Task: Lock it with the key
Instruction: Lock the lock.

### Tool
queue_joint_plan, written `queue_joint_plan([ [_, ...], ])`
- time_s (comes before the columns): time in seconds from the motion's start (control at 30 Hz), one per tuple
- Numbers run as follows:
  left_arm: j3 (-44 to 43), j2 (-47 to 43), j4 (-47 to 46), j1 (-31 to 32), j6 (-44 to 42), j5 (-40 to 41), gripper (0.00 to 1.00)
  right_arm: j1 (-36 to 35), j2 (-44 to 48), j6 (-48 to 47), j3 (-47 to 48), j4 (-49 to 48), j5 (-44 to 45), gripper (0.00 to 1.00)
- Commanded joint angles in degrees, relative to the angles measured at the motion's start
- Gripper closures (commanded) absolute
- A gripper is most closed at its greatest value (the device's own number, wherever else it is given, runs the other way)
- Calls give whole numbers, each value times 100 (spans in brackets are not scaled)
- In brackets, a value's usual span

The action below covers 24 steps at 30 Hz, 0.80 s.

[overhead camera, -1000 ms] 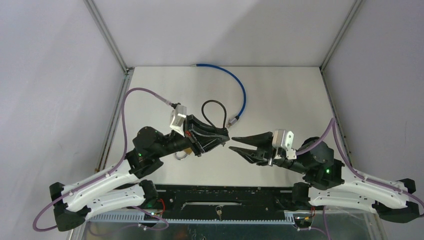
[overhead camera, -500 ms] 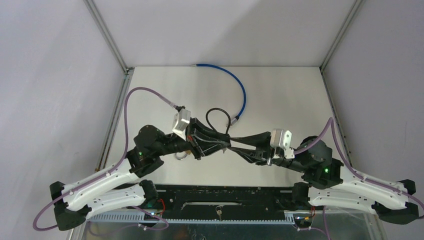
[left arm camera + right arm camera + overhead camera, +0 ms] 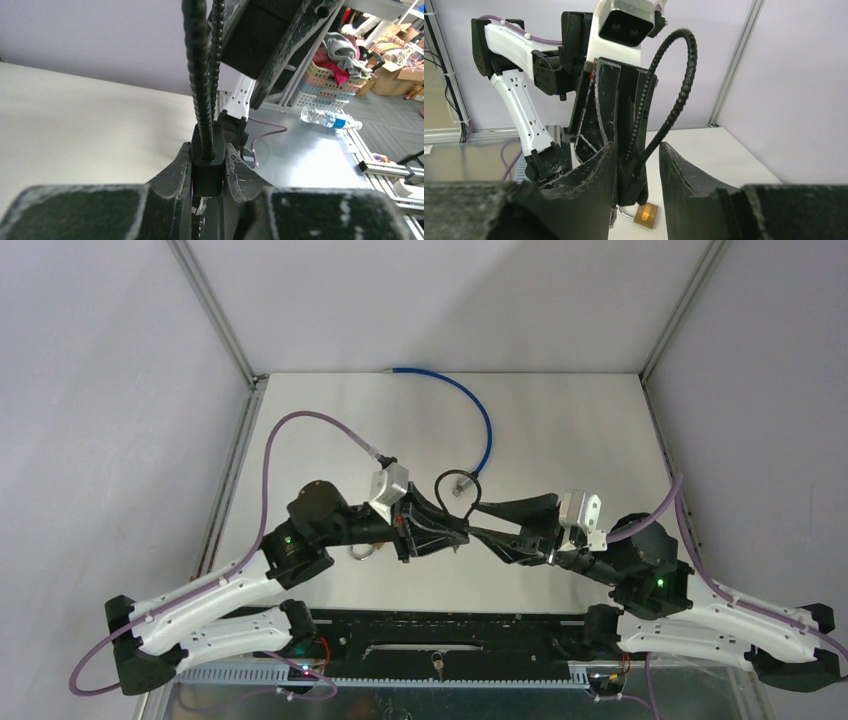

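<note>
My left gripper (image 3: 207, 165) is shut on a small black lock body (image 3: 207, 172). A ribbed black cable (image 3: 197, 75) rises out of that body and curls into a loop (image 3: 458, 485). My right gripper (image 3: 636, 165) is open. Its fingers (image 3: 681, 175) stand either side of the left gripper's tip (image 3: 616, 110) and the cable (image 3: 679, 95), with a gap on the right side. The two grippers meet tip to tip over the table's middle (image 3: 475, 530). A brass padlock (image 3: 646, 214) lies on the table below them. I cannot make out the key.
A blue cable (image 3: 482, 420) curves across the far half of the table, its metal end near the black loop. The padlock's shackle (image 3: 362, 551) shows under the left arm. Metal frame posts (image 3: 215, 310) bound the cell.
The left arm has moved a little towards the right one, carrying the black lock rightward. The right gripper's jaws now straddle the left tip and have widened a little.
</note>
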<state>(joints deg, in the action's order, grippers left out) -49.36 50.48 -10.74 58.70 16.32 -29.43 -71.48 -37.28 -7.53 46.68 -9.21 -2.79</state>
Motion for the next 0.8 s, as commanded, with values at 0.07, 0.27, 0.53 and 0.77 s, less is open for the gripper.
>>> queue_joint_plan([
  [0.07, -420, -10, 23, 11, -240, -258, 100, 62, -73, 217, 96, -350, 16, 68],
  [0.27, -302, 1, 114, 19, -305, -245, 100, 92, -95, 251, 96, -494, 21, 98],
  [0.53, -95, 111, 362, 37, -451, -236, 100, 96, -33, 41, 96, -766, 278, 100],
  [0.77, 79, 190, 592, 54, -537, -274, 100, 96, 130, -81, -49, -1488, 623, 100],
])
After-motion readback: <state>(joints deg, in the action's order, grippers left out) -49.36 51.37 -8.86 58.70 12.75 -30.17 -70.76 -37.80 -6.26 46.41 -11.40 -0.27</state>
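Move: The side of the black cord loop nearest the right gripper stands almost between its open fingers, about 1 cm to the left of the hand point, level and at the same height. The black key fob sits some 3 cm left and 4 cm below, the key about 3 cm left, 2 cm back and 8 cm below. The padlock lies roughly 22 cm left, 8 cm farther out and 30 cm down. From the left gripper, that strand is about 3 cm right and 4 cm up. Close the right gripper all the way onto the loop's cord just above the fob, pinching the cord while the hand stays nearly in place, then ease it forward about 1 cm and slightly up. Keep the left fingers shut on the fob and let that hand sink about 1 cm, mostly at the start. ##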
